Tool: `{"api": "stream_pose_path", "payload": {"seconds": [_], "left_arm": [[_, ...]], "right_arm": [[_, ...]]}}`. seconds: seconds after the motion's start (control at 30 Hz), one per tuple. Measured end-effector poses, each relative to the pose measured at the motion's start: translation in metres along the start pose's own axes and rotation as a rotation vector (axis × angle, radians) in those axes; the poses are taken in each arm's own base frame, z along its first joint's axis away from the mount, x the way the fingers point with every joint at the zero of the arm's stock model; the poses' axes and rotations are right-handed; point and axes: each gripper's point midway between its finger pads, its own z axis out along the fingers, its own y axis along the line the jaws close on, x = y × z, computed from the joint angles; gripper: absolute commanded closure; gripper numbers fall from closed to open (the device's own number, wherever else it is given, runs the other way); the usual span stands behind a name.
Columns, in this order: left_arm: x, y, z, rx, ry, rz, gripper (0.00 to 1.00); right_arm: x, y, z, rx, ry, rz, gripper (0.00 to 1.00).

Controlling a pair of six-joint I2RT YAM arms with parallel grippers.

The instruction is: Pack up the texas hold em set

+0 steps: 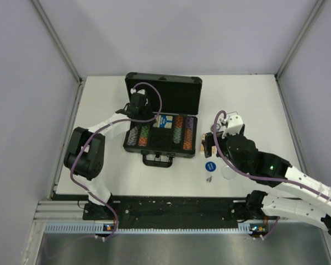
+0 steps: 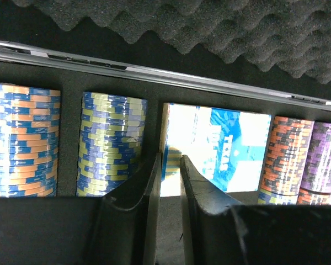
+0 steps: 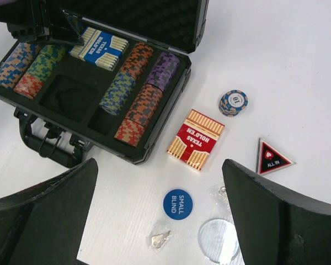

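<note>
The black case [image 3: 154, 144] lies open, its foam-lined lid [image 1: 165, 91] standing at the back. Rows of multicoloured chips [image 2: 110, 141] fill its slots, and the blue card box [image 2: 220, 146] lies flat in the middle slot. My left gripper [image 2: 170, 160] is inside the case at that box's left edge, its jaws a narrow gap apart with that edge between them. On the table right of the case lie the red card box [image 3: 196, 139], a blue SMALL BLIND button [image 3: 177, 203], a red triangle [image 3: 272, 157] and a short chip stack [image 3: 233, 102]. My right gripper [image 3: 160, 161] hangs wide open above them.
A clear round disc [image 3: 218, 240] and a small plastic bag with a metal piece [image 3: 160, 238] lie near the blue button. The case handle [image 1: 157, 160] points towards the arm bases. Grey walls enclose the white table on three sides.
</note>
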Motion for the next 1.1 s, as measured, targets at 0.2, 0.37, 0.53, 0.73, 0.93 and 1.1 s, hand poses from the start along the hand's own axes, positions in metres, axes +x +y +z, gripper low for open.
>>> {"api": "stream_pose_path", "payload": {"seconds": [0.2,0.37,0.53,0.73,0.93,1.1], "left_arm": [[-0.001,0.0,0.001,-0.003,-0.032,-0.053,0.8],[-0.002,-0.001,0.0,-0.016,-0.046,-0.064,0.67],[0.001,-0.008,-0.008,-0.014,-0.025,-0.05,0.52],[-0.014,-0.026,-0.041,0.024,-0.058,-0.043,0.46],[-0.036,-0.035,-0.088,0.046,-0.149,-0.046,0.4],[-0.039,-0.028,-0.124,0.045,-0.223,-0.05,0.36]], "right_arm": [[0.0,0.0,0.0,0.0,0.0,0.0,0.06],[0.0,0.0,0.0,0.0,0.001,0.002,0.06],[0.005,0.003,0.005,0.005,0.022,0.015,0.06],[0.018,-0.002,0.018,0.045,0.076,0.056,0.06],[0.053,-0.013,0.033,0.093,0.181,0.1,0.3],[0.082,-0.038,0.05,0.168,0.292,0.194,0.25]]}}
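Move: The blue-and-white card deck in the case has its middle about 4 cm to the right of the left hand and 1 cm below; from that hand the green chip row runs 4 cm left and 4 cm back, the orange-blue row 11 cm right and 3 cm back. The red card deck lies some 12 cm ahead of the right hand, 2 cm left and 20 cm down. Of that deck, the small blind disc is 9 cm nearer and 1 cm right, the "10" chip stack 7 cm farther out and 3 cm right. The blue-and-white deck is left in its bay: the left fingertips linger at its left end, then come off, the hand rising about 12 cm while drawing back and opening to over half. Towards the red deck, the right hand, still at first, sinks ever faster, edging forward and right, tipping down some 20 degrees, turning a little clockwise and part-closing its wide fingers. ##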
